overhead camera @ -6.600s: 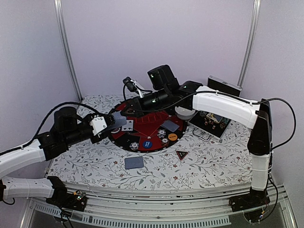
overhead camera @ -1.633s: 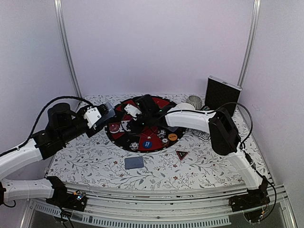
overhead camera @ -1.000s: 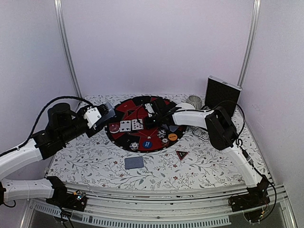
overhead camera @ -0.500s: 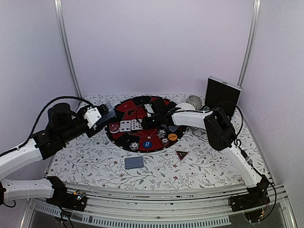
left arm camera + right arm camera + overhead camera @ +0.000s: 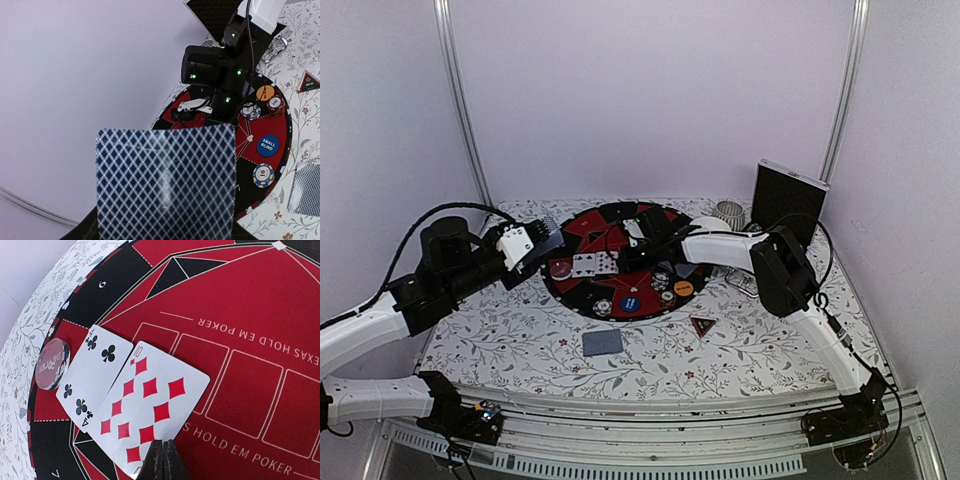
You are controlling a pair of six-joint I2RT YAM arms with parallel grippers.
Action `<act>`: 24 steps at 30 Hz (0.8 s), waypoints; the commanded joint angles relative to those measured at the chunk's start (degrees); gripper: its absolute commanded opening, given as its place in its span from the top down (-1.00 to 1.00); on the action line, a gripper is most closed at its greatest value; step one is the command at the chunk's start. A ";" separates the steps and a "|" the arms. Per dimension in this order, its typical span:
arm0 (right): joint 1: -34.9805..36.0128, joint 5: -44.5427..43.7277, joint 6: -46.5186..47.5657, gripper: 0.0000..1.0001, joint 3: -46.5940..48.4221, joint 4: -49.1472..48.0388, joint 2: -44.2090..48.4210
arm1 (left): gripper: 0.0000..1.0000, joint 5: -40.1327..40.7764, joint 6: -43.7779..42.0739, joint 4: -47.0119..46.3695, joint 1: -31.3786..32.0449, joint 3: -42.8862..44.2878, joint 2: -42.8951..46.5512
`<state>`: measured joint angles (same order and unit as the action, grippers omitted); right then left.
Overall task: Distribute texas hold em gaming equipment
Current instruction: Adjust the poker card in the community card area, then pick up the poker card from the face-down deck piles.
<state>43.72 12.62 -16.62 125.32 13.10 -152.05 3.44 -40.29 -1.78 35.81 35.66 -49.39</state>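
Two playing cards lie face up on the round red-and-black mat (image 5: 620, 222): the four of clubs (image 5: 92, 374) and, overlapping it, the ten of diamonds (image 5: 150, 405) (image 5: 608, 262). My right gripper (image 5: 162, 442) (image 5: 623, 256) is shut, its tips over the ten's near edge, with the card flat and not between the fingers. My left gripper (image 5: 548, 240) hovers off the mat's left rim, shut on a stack of playing cards (image 5: 165, 182) that hides its jaws. A red chip (image 5: 51, 362) sits left of the four. A blue disc (image 5: 630, 301), an orange disc (image 5: 683, 288) and striped chips (image 5: 603, 307) lie on the mat's near side.
A face-down card (image 5: 603, 343) and the black-red triangular marker (image 5: 702, 324) lie on the floral cloth in front of the mat. The black case (image 5: 788, 200) stands at the back right beside a ribbed silver cup (image 5: 728, 212). My right arm crosses the mat's right half.
The right gripper has drawn back to the right from the mat's left side, and the ten of diamonds now lies beside the four. Over the last second nothing visibly moved.
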 commanded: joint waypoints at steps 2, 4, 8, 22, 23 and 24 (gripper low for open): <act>0.14 0.29 4.09 0.67 -2.47 2.54 12.13 | -0.12 -2.49 -0.53 -0.51 -0.57 0.59 1.31; 0.15 2.11 5.32 0.33 -5.31 2.27 17.80 | -0.12 -3.95 -0.81 -0.51 -0.46 0.16 2.09; 0.68 11.23 6.89 -0.25 -12.39 -0.63 28.82 | -0.11 -5.53 -1.59 -0.59 -0.35 -0.40 2.80; 7.79 24.13 4.60 -0.98 -11.62 -0.64 32.69 | -0.07 -7.00 -2.94 -0.68 0.18 -0.85 2.06; 7.89 24.58 4.07 -0.98 -10.47 0.14 31.63 | -0.07 -6.90 -2.99 -0.70 0.22 -0.90 2.02; 8.05 25.32 3.84 -0.98 -9.05 0.98 30.54 | -0.07 -6.94 -3.10 -0.68 0.22 -0.94 2.01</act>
<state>52.75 36.58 -10.63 112.16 10.46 -117.45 -2.61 -42.85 -1.43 35.83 35.62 -47.29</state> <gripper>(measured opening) 0.989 0.539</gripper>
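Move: Held in the left gripper, the fanned-out stack of cards lies about 17 cm back, 14 cm left and 23 cm above the shut right fingertips, and just 2 cm ahead and 1 cm right of the left hand's own point. Those right fingertips are at the near part of the ten of diamonds' right edge, its middle 2 cm ahead, 3 cm left and a touch lower. The four of clubs lies flush beyond, 10 cm left and 1 cm ahead; the dealer chip, 15 cm left and 1 cm back. Coming up off the ten of diamonds' edge, the right hand climbs fast, just over 30 cm, while drawing back nearly 20 cm and, late on, swinging a few centimetres left towards the card stack, sinking slightly at the end. Its fingers open wide on the way, and the wrist turns some 40 degrees until they point left and nearly level. The left hand keeps its grip on the stack, easing back a little. ##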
